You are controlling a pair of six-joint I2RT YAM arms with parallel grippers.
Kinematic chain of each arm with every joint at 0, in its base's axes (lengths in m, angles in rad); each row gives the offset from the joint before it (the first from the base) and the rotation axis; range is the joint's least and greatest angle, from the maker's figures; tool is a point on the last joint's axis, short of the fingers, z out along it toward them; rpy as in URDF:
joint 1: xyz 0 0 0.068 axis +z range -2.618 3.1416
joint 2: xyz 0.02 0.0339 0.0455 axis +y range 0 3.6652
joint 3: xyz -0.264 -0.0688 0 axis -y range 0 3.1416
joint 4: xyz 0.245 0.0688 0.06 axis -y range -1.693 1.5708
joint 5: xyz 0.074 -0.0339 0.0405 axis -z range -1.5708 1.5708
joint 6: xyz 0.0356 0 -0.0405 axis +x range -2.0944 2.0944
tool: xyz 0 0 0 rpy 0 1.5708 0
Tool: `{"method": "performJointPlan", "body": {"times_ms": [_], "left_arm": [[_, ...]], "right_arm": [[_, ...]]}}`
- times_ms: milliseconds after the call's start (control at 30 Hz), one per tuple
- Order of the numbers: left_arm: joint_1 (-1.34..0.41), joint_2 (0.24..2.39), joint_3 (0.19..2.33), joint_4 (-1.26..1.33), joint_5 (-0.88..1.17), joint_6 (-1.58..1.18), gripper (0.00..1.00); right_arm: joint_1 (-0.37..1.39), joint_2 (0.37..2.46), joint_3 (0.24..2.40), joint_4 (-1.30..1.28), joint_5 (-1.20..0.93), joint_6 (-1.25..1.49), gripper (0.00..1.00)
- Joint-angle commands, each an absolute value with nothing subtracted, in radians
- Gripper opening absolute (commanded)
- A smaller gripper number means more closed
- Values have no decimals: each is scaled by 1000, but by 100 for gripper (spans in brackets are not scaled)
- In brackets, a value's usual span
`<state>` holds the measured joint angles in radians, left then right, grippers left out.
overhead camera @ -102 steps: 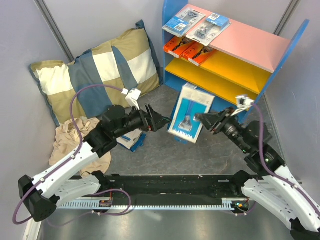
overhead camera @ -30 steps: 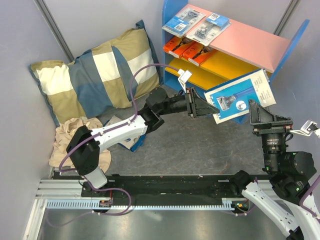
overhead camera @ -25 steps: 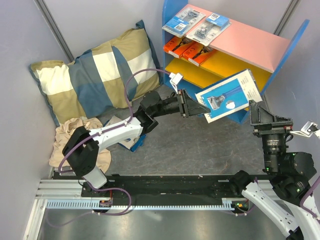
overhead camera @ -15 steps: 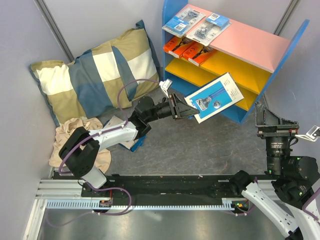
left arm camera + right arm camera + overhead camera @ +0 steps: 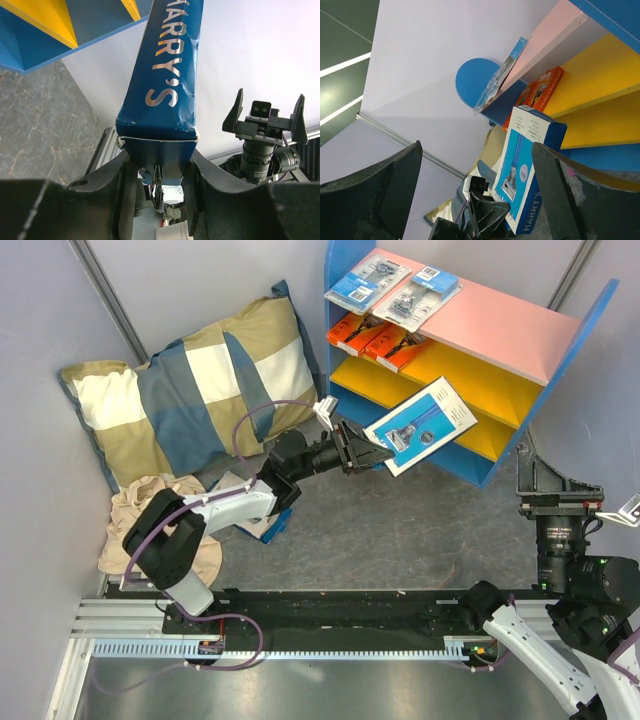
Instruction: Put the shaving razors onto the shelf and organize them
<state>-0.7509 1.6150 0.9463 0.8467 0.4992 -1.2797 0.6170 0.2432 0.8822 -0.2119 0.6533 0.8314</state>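
A blue and white razor box [image 5: 420, 427] hangs in the air in front of the shelf's [image 5: 560, 340] lower yellow boards, with my left gripper [image 5: 366, 454] shut on its bottom end. In the left wrist view the box [image 5: 167, 75] rises from between the fingers [image 5: 112, 195]. Two blister packs [image 5: 365, 280] lie on the pink top board, and orange boxes [image 5: 372, 338] sit on the board below. My right gripper [image 5: 555, 480] stands open and empty at the right, apart from the box [image 5: 527, 170]. Another razor pack [image 5: 268, 525] peeks out under the left arm.
A plaid pillow [image 5: 190, 390] leans in the back left corner, with a beige cloth [image 5: 140, 525] lying in front of it. Grey walls close in on both sides. The shelf's blue side panel [image 5: 575, 360] stands close to the right arm.
The left gripper has taken over the razor box from the right gripper. The right gripper has opened wider and drawn back to the right.
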Motion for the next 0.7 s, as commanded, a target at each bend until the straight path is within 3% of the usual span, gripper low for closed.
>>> {"method": "performJointPlan", "body": {"times_ms": [0, 267, 667], "left_arm": [[-749, 1661, 1067, 870, 485, -1298, 2], [-749, 1762, 1225, 735, 439, -1316, 2], [-750, 2028, 1681, 473, 405, -1376, 2]], "right_arm": [[617, 226, 919, -216, 676, 801, 98], [618, 218, 940, -225, 699, 765, 98], [618, 201, 983, -253, 730, 726, 98]]}}
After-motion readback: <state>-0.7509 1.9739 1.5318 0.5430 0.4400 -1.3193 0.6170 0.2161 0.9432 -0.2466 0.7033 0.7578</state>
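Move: The left gripper already holds the blue Harry's box. The free spot for it on the upper yellow shelf is about 16 cm ahead and 15 cm to the right, near hand height. The nearer orange pack stands some 21 cm ahead and 3 cm right, the farther one 24 cm ahead and 5 cm left. From the empty right gripper the spot is roughly 23 cm ahead, 5 cm left and 13 cm below. Keep the left fingers shut on the end of the Harry's box and carry it forward and to the right, about 12 cm in all and gathering speed, towards the opening under the pink top, right of the orange packs. Rise just slightly and turn the wrist a few degrees on the way. Draw the open right gripper about 3 cm away from the shelf, to the right, back and up. ##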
